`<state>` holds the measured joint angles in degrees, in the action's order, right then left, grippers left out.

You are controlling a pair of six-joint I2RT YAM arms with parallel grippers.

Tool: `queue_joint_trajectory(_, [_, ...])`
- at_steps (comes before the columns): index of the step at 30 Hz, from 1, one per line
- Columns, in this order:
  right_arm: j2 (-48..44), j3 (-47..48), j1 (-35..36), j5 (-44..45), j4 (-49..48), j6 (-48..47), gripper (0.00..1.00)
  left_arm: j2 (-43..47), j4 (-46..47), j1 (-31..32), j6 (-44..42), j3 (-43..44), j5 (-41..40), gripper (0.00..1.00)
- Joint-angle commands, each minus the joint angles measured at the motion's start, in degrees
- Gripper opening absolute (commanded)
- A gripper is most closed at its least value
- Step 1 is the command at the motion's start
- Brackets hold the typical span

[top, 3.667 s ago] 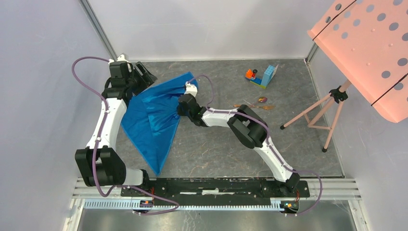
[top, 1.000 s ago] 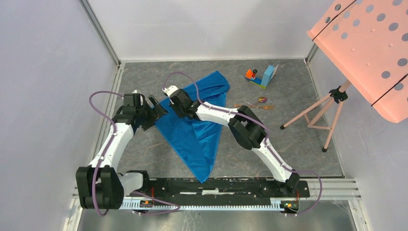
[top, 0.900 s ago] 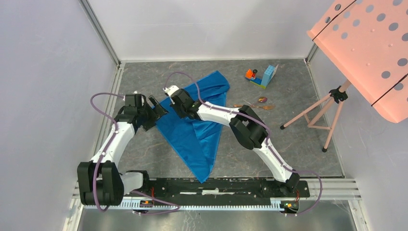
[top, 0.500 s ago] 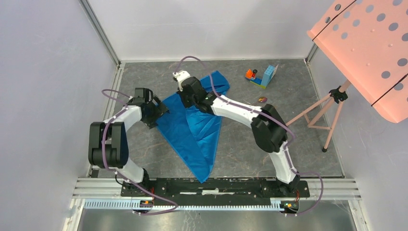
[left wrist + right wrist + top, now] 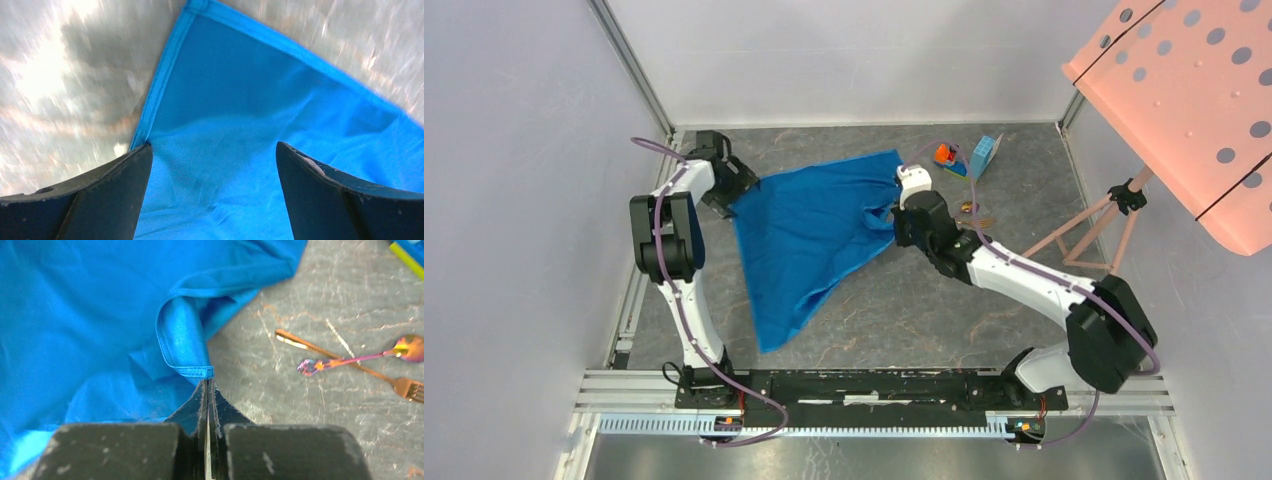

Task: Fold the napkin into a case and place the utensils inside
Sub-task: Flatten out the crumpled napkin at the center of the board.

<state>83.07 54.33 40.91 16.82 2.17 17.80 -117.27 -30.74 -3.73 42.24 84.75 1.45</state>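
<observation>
The bright blue napkin [image 5: 809, 230] lies spread out on the grey table, tapering to a point towards the near side. My left gripper [image 5: 732, 187] hovers open over the napkin's far-left corner. In the left wrist view the cloth [image 5: 260, 125] fills the gap between the wide-apart fingers [image 5: 100, 195]. My right gripper [image 5: 206, 381] is shut on the napkin's hemmed right corner [image 5: 192, 371], which is lifted and creased. The copper-gold utensils [image 5: 350, 360], a spoon and a fork, lie crossed on the table just right of that corner; in the top view the right arm mostly hides them [image 5: 972, 210].
An orange-and-blue toy block piece [image 5: 969, 160] stands at the far right of the table, beyond the utensils. A pink perforated board [image 5: 1194, 90] on a tripod [image 5: 1104, 235] stands at the right edge. Walls close in the left and far sides.
My right gripper closed on the napkin's corner and drew it right, opening the folded triangle into a wider sheet. My left arm came down over the far-left corner, still open.
</observation>
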Motion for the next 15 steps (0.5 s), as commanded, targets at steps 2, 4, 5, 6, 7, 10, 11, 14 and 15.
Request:
queue_joint_trajectory(2, [-5.48, -9.0, -0.06, -8.16, -5.57, 2.11, 0.0, -12.06, -13.92, -4.23, -9.13, 22.39, -5.98, 1.0])
queue_joint_trajectory(4, [-6.62, -12.7, -0.05, -11.17, -6.55, 4.22, 0.0, -13.32, -18.78, -4.05, -12.66, 32.73, -4.13, 1.0])
queue_joint_trajectory(5, [-7.46, -14.72, -0.02, -11.59, -6.86, 5.2, 0.0, -12.33, -20.53, -3.64, -13.78, 34.66, -3.25, 1.0])
queue_joint_trajectory(6, [-8.38, -16.54, -0.05, -11.27, -6.93, 5.88, 0.0, -10.6, -21.51, -3.02, -14.93, 35.01, -3.44, 1.0])
queue_joint_trajectory(7, [-9.79, -18.88, -0.04, -10.53, -7.02, 6.51, 0.0, -7.39, -22.0, -2.03, -15.88, 33.5, -4.05, 1.0])
queue_joint_trajectory(10, [-14.81, -25.36, -0.04, -7.91, -7.17, 7.58, 0.0, 5.02, -18.26, 1.43, -16.57, 19.75, -4.0, 1.0])
queue_joint_trajectory(11, [-16.55, -26.96, -0.04, -7.85, -7.05, 8.02, 0.0, 8.85, -15.75, 2.92, -16.21, 14.31, -3.19, 1.0])
queue_joint_trajectory(14, [-21.7, -32.08, -0.06, -9.08, -6.13, 10.82, 0.0, 19.4, -8.08, 8.78, -13.19, -3.62, 2.2, 1.0])
queue_joint_trajectory(15, [-23.59, -34.15, 0.03, -9.39, -6.76, 12.16, 0.0, 21.86, -5.44, 9.98, -11.27, -8.85, 4.45, 1.0])
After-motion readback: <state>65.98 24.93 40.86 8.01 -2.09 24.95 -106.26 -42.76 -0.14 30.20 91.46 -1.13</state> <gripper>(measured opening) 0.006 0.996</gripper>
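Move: Behind and below the right hand, which already pinches the napkin's near right corner, the bare board spot for it lies about 11 cm back, 5 cm right and 13 cm down. The crossed fork and spoon lie roughly 7 cm ahead and 13 cm right of that hand; the napkin's far right corner is some 22 cm ahead, 3 cm right. From the open left hand, low over the cloth, the far left corner is about 6 cm ahead, 1 cm left. Pulling the pinched corner back about 11 cm and down 10, with some drift to the right, the right hand keeps its fingers shut and tips down roughly 10 degrees. With fingers wide open on the napkin, the left hand sweeps forward and left some 6 cm each way towards the far left corner, then lifts to 10 cm above where it began while swinging back and right. ##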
